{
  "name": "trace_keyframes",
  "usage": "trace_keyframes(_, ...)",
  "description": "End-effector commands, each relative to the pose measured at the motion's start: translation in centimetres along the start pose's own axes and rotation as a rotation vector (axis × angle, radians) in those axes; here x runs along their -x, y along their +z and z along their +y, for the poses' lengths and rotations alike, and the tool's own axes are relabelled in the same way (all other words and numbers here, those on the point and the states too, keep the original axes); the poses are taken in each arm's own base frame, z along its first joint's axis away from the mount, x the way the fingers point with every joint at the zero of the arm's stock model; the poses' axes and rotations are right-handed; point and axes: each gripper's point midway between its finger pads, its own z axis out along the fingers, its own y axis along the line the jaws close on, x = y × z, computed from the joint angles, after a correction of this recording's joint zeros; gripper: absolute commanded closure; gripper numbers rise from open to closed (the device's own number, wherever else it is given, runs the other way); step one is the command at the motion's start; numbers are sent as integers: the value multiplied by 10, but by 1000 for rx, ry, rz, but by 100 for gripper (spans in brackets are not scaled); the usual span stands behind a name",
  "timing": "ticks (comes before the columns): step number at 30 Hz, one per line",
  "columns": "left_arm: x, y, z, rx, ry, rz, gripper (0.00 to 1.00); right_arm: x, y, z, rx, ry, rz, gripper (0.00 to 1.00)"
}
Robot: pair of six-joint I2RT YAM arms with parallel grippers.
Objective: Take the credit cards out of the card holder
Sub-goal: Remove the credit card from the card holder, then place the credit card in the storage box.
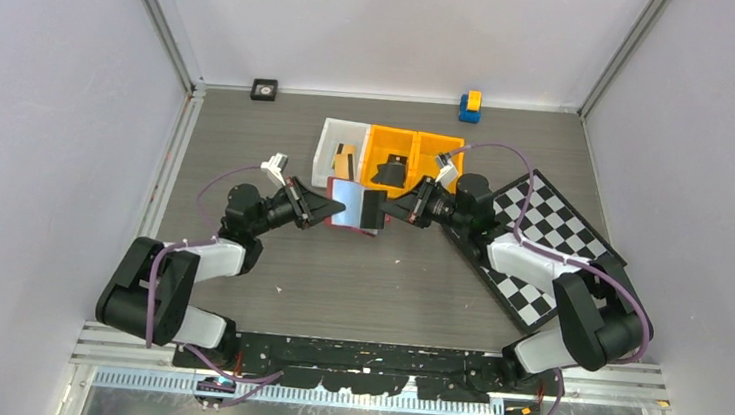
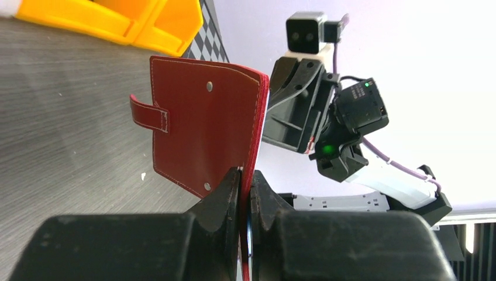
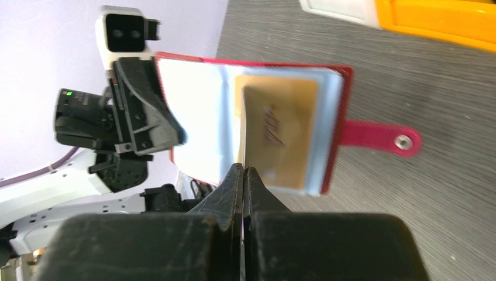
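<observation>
My left gripper is shut on the lower edge of the red card holder and holds it open and upright above the table. The snap tab sticks out sideways. In the right wrist view the pale clear sleeves face me with a tan credit card against them. My right gripper is shut on another card, a black one. From above, the holder hangs between the left gripper and the right gripper.
A white bin with a tan card in it stands behind the holder, beside two orange bins. A chequered board lies under the right arm. A blue and yellow block and a small black square sit at the back wall.
</observation>
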Motion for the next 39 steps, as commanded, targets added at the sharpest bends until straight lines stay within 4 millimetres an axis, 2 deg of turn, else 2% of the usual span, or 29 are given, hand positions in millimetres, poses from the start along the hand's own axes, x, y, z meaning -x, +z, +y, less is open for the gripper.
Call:
trace_keyframes(1, 22, -9, -17, -21, 105, -83, 100, 22, -8, -5, -69, -40, -75, 100)
trace_keyframes(6, 29, -18, -4, 106, 169, -127, 100, 35, -15, -18, -144, -72, -122, 100)
trace_keyframes(9, 33, -25, -6, 147, 218, -159, 100, 41, -18, -26, -209, -103, -142, 100)
trace_keyframes(13, 40, -39, -11, 210, 286, -222, 100, 48, -17, -25, -217, -124, -162, 99)
trace_keyframes(17, 43, -49, -18, 231, 329, -264, 100, 69, -13, -30, -280, -132, -219, 100)
trace_keyframes(26, 46, -59, -21, 241, 353, -321, 100, 115, 23, -42, -368, -183, -227, 100)
trace_keyframes(32, 44, -60, -26, 220, 355, -328, 100, 142, 46, -58, -399, -191, -220, 100)
trace_keyframes(39, 42, -63, -34, 205, 361, -331, 100, 152, 74, -82, -430, -166, -178, 100)
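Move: The middle orange box, where the right hand's black card is going, lies about 20 cm ahead of that hand, 1 cm to its right and some 15 cm below. The white box stands 11 cm to the hand's left and the right orange box 13 cm to its right, both 20 cm ahead and equally low. The open card holder, in the left fingers, is 6 cm left, level ahead. From the left hand the middle orange box is about 20 cm ahead, 8 cm right, 16 cm down. Rightward and slightly down first, away from the holder, the right hand carries the black card still pinched in its shut fingers, then swings forward about 16 cm in all towards the middle orange box, turning clockwise and tipping its fingertips down. The left hand keeps its pinch on the holder and draws it some 6 cm left and a little up, turning counter-clockwise. ##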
